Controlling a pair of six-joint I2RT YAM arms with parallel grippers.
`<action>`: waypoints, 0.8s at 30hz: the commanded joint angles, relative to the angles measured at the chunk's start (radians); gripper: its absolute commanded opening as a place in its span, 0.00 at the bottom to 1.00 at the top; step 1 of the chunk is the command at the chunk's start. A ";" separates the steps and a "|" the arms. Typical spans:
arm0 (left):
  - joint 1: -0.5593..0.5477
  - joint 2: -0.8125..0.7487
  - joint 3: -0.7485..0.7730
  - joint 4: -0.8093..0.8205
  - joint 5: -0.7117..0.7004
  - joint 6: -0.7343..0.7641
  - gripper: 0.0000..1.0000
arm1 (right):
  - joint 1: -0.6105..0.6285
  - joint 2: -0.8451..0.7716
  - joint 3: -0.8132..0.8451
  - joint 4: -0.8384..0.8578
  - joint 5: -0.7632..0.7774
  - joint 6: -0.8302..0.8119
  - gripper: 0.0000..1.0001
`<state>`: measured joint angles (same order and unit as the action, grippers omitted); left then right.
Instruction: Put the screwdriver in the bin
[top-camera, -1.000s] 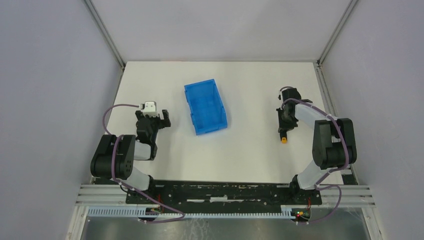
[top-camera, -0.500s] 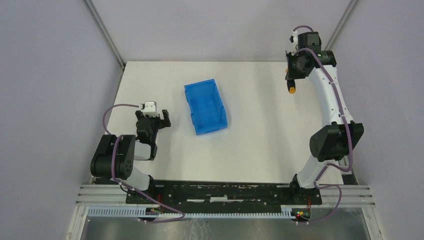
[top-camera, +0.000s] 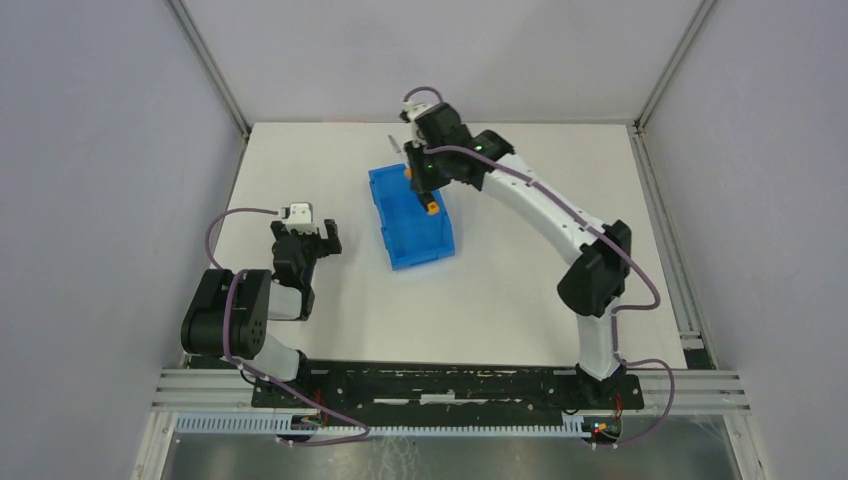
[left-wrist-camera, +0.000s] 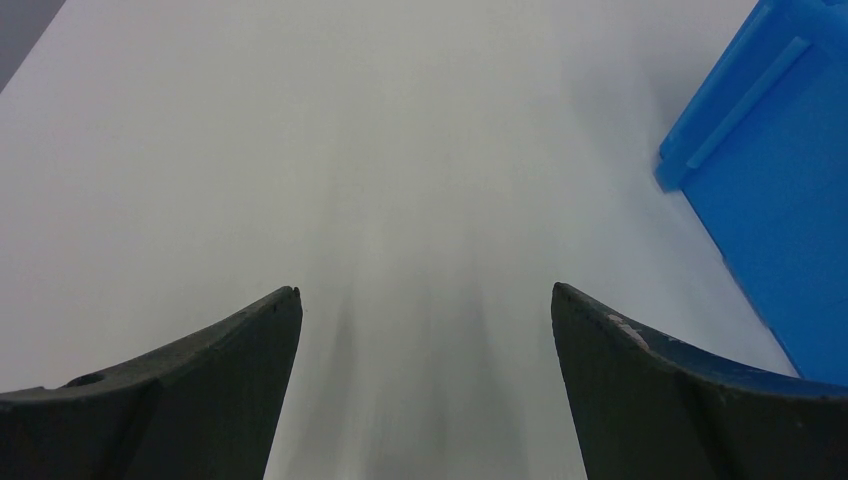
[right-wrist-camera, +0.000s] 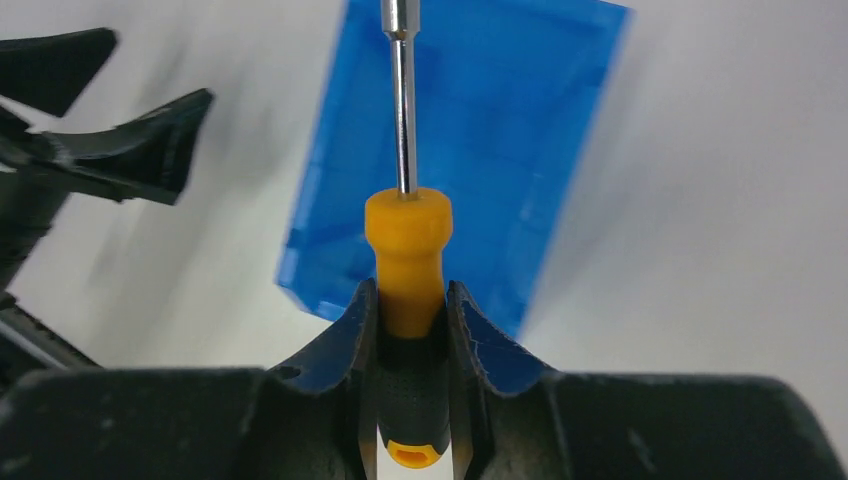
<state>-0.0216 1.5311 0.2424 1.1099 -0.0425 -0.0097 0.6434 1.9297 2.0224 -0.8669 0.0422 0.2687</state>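
Note:
The blue bin (top-camera: 405, 228) lies mid-table, a little left of centre. My right gripper (top-camera: 426, 188) hangs over its far half, shut on the screwdriver (top-camera: 431, 207). In the right wrist view the fingers (right-wrist-camera: 411, 287) clamp the black and orange-yellow handle (right-wrist-camera: 407, 250). The grey shaft points away over the bin (right-wrist-camera: 500, 130) below. My left gripper (top-camera: 316, 240) rests low at the left of the bin, open with nothing between its fingers (left-wrist-camera: 423, 288). The bin's wall (left-wrist-camera: 780, 200) shows at the right of the left wrist view.
Grey walls and metal frame posts close the table at the back and sides. The right arm's long white links (top-camera: 545, 205) stretch across the right half of the table. The left arm's dark fingers (right-wrist-camera: 130, 150) show at the left of the right wrist view.
The right arm has lifted the screwdriver from the table's right side, swung through the far right corner, and now holds it over the bin. The left arm has not moved.

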 joint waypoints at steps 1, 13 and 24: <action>0.005 0.003 0.011 0.047 0.004 -0.016 1.00 | 0.114 0.125 0.151 0.115 0.044 0.054 0.00; 0.005 0.003 0.011 0.047 0.004 -0.016 1.00 | 0.191 0.192 -0.214 0.380 0.246 0.022 0.00; 0.005 0.003 0.010 0.047 0.004 -0.016 1.00 | 0.198 0.315 -0.240 0.431 0.284 0.038 0.25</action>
<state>-0.0216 1.5311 0.2424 1.1099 -0.0425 -0.0101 0.8364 2.2524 1.7741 -0.4988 0.2741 0.2928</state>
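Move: Some 8 cm to the left of the right hand, 4 cm farther out and roughly 20 cm lower lies the middle of the blue bin, and the right hand already holds the screwdriver high by its handle. The idle left gripper is the bin's only near neighbour, about 32 cm to the left of the right hand, 3 cm back and 17 cm lower. From the left hand the bin lies about 24 cm to the right, 7 cm ahead and 4 cm below. Finishing its swing, the right hand carries the screwdriver about 10 cm left over the bin and 2 cm back, then lowers it some 20 cm into the bin's nearer half, easing 3 cm back to the right as it sinks. The hand rolls some 15 degrees, left side down, and the fingers keep their pinch on the handle. ##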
